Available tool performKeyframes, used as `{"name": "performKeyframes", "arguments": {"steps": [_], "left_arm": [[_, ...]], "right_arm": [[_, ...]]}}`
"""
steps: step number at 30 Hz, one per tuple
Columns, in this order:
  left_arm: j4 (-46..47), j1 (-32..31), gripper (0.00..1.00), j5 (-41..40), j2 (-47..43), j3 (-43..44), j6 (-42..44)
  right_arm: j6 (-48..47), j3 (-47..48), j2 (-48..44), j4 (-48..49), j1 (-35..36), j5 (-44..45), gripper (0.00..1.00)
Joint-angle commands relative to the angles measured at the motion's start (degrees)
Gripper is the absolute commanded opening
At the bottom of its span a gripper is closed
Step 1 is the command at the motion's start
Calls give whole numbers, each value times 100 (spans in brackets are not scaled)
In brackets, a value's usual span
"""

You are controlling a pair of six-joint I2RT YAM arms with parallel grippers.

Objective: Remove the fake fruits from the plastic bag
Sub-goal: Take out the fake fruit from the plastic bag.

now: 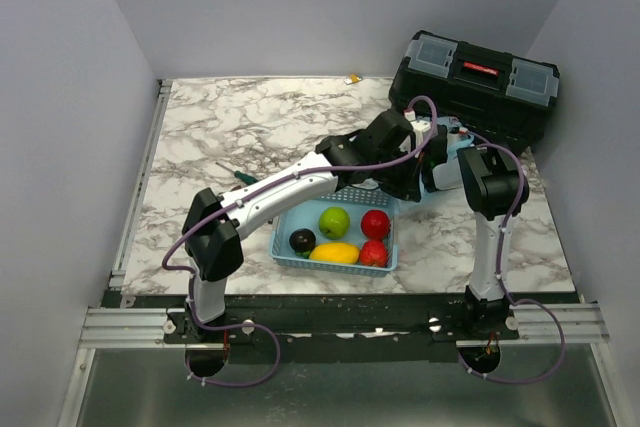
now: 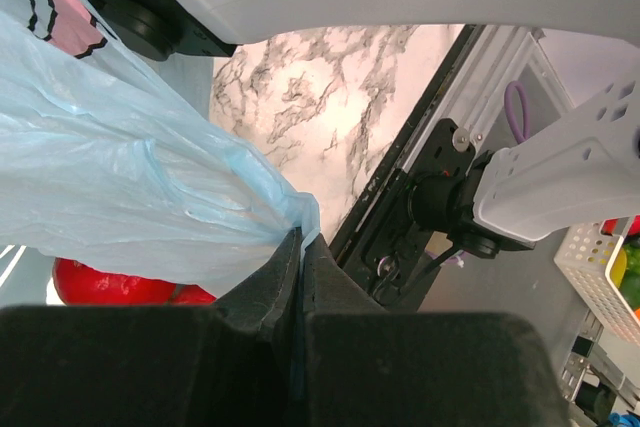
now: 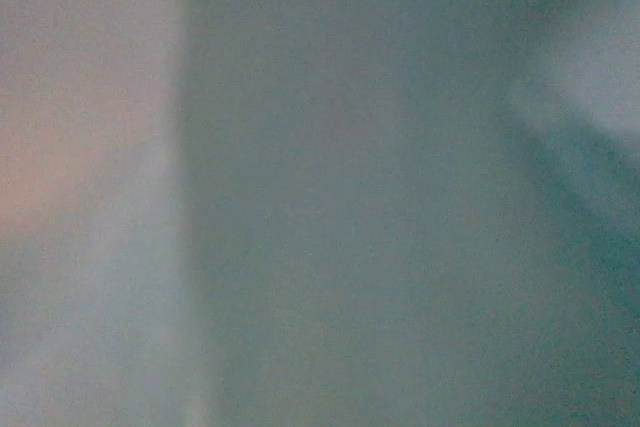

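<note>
In the left wrist view my left gripper [image 2: 300,239] is shut on a pinched edge of the light-blue plastic bag [image 2: 120,177]. A glossy red thing [image 2: 100,283] shows under the film; I cannot tell whether it lies inside. From above, the left gripper [image 1: 408,179] reaches across to the bag [image 1: 458,139], and the right arm [image 1: 490,179] points into it with its fingers hidden. Blurred blue-grey film fills the right wrist view. A green apple [image 1: 334,221], red apple [image 1: 376,223], yellow fruit [image 1: 334,253] and a second red fruit [image 1: 373,253] lie in the blue basket [image 1: 290,262].
A dark plum [image 1: 302,240] shares the basket. A black toolbox [image 1: 475,82] stands at the back right, just behind the bag. A small dark-and-green tool [image 1: 240,177] lies beside the left arm. The table's metal rail [image 1: 135,197] runs along the left edge.
</note>
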Motion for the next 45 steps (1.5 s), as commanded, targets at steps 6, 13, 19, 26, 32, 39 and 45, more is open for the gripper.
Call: {"name": "performKeyframes", "arguments": {"steps": [6,13,19,26,32,39,45], "left_arm": [[-118,64,0,-344,-397,-513,-17],[344,549,0,-360,-697,-1181,-317],[578,759,0,-457,-910,-1512,-428],[594,790,0,-524,-866,-1438,-434],[563,852,0,-710,-798,-1309,-473],[425,898,0,-757,-682,-1123,-522],[267,909,0,-771,-501,-895,-454]], "right_arm": [[-51,-789,-210,-103,-84,-104,15],[-360,-1463,-887,139,-90,-672,3],[-623,-2094,-1565,141,-93,-792,1],[-1201,-2703,-2455,-120,-99,-1082,1],[-1983,-3154,-3421,-539,-92,-1164,1],[-3000,-3354,-4559,-1308,-85,-1485,1],[-3509,-3140,-5548,-2461,-85,-1673,1]]}}
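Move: My right hand is deep in the plastic bag with its fingers half open. The red grapes lie just beyond the fingertips, about 2 cm ahead and 2 cm lower. The toolbox's middle is roughly 12 cm farther out and 12 cm to the right; the nearest red fruit in the basket is some 25 cm back and 13 cm left. From my left hand, pinching the bag's rim, the grapes are about 28 cm ahead, 10 cm right and 20 cm below. I close my right fingers on the grapes while sinking about a centimetre, then draw them back some 18 cm towards me and the bag's mouth, rising ever more towards the end and turning the wrist counter-clockwise with its left side dipping. My left hand keeps its pinch on the rim, swinging it forward and left, down at first and then partly back up, while turning counter-clockwise. ##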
